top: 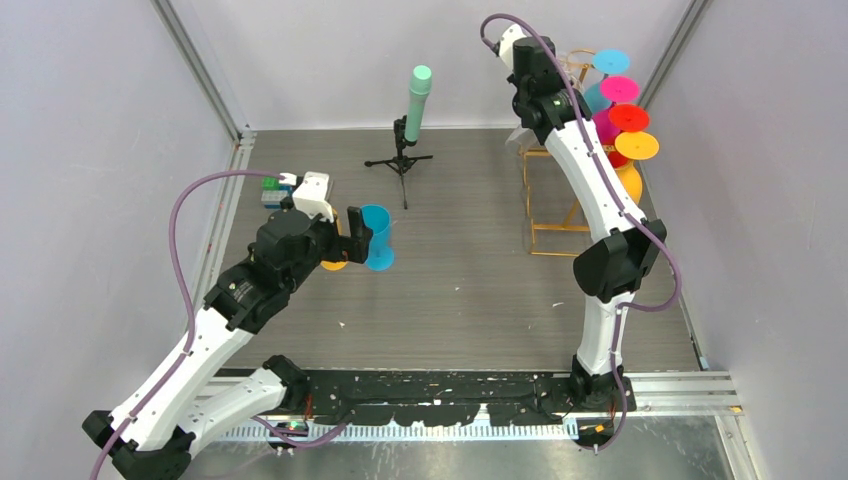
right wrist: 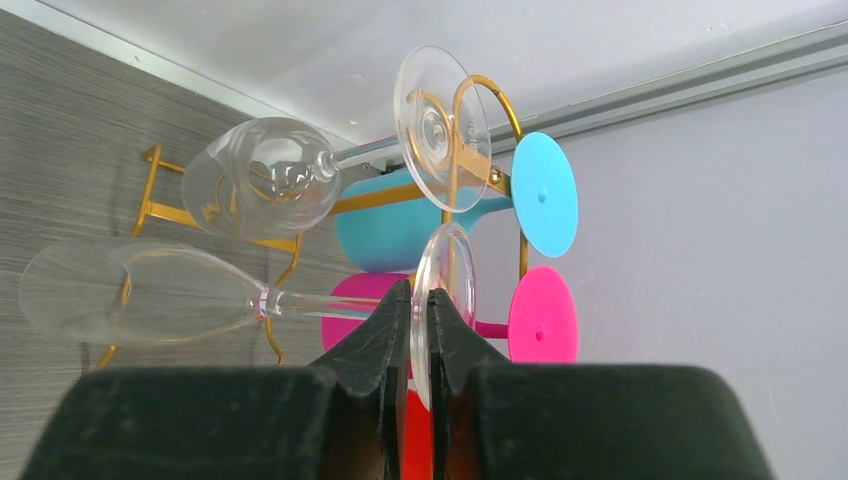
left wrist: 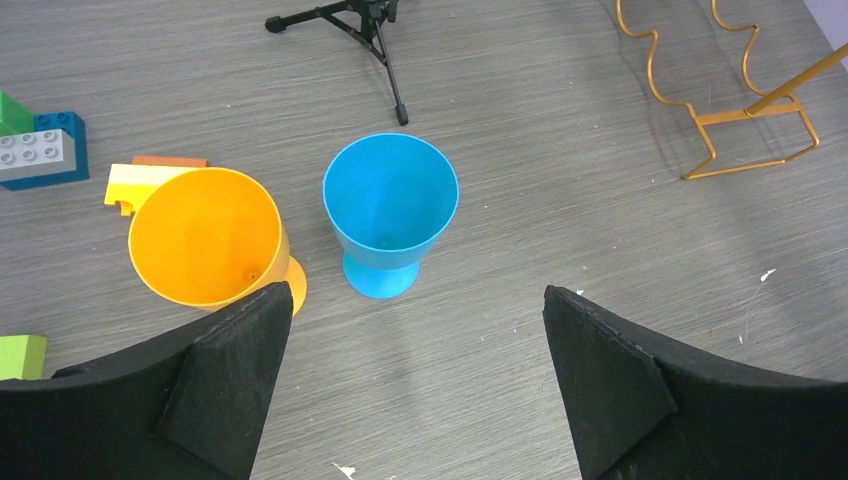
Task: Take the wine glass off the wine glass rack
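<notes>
High at the back right, the gold wire wine glass rack (top: pixel 548 215) carries several glasses hanging by their feet. My right gripper (right wrist: pixel 420 300) is shut on the round foot of a clear wine glass (right wrist: pixel 130 295). That glass lies sideways, with its stem still in the rack's (right wrist: pixel 480 85) wire. A second clear glass (right wrist: pixel 265 175) hangs just above it. Teal (right wrist: pixel 545 195) and pink (right wrist: pixel 540 315) glass feet show behind. My left gripper (left wrist: pixel 415 295) hangs open and empty over the table, close to a blue goblet (left wrist: pixel 390 200) and an orange goblet (left wrist: pixel 205 235), both standing upright.
A black tripod with a mint-green cylinder (top: pixel 415 105) stands at the back centre. Toy bricks (left wrist: pixel 40 150) lie left of the goblets. More coloured glass feet (top: pixel 628 118) stick out of the rack toward the right wall. Walls close in the table on three sides.
</notes>
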Controlling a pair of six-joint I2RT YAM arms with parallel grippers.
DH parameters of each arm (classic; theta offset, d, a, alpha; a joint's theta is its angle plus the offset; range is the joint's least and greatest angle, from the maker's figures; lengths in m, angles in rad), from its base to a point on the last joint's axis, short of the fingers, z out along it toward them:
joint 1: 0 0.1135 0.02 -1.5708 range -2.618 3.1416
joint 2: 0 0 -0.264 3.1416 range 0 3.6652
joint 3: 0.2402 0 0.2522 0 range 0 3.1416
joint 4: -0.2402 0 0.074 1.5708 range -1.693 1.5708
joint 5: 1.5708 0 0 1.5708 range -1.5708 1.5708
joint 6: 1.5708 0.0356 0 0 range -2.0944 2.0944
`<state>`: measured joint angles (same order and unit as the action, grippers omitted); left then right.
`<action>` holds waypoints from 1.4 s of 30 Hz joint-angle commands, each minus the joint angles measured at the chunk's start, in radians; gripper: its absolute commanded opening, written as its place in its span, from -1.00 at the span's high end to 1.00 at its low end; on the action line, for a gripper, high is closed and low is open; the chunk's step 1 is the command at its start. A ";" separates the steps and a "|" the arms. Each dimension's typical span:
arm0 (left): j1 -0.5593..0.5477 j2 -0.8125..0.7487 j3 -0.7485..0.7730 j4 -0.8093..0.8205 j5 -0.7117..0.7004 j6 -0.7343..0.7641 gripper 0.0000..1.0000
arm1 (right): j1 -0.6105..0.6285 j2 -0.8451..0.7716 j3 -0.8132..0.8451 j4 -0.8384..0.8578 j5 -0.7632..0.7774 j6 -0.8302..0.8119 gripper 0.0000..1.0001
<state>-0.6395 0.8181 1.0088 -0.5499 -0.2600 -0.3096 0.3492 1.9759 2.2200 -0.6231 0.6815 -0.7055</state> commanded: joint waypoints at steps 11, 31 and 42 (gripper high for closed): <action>0.003 -0.006 -0.003 0.052 0.010 -0.006 -0.99 | 0.005 -0.070 0.015 0.112 0.075 -0.046 1.00; 0.004 -0.024 0.005 0.052 0.021 -0.018 -0.99 | 0.057 -0.134 -0.032 0.142 -0.038 -0.037 1.00; 0.004 -0.003 0.065 0.103 0.299 -0.033 -0.97 | 0.287 -0.372 -0.185 0.060 0.029 -0.046 1.00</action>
<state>-0.6395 0.8040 1.0119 -0.5335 -0.1490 -0.3336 0.5156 1.7741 2.0800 -0.5655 0.6762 -0.7574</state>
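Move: Already pinched near its foot, the held clear wine glass hangs bowl-down at the rack's left row. The open left gripper waits about 28 cm back, 40 cm to the left and 9 cm lower. The other clear glass hangs 7 cm ahead and 3 cm left, the pink one 9 cm right and 3 cm ahead, both middles some 5 to 8 cm below. From the left hand, the held glass is about 26 cm ahead, 38 cm right, level. Easing the clear glass up about 2 cm and then left past the rack's open side, the right hand next speeds back, left and up, away from the rack towards the left gripper, some 10 cm in all. It yaws about 10 degrees counter-clockwise, its grip kept near the foot. Late on, the open left hand starts 2 cm to the right. ##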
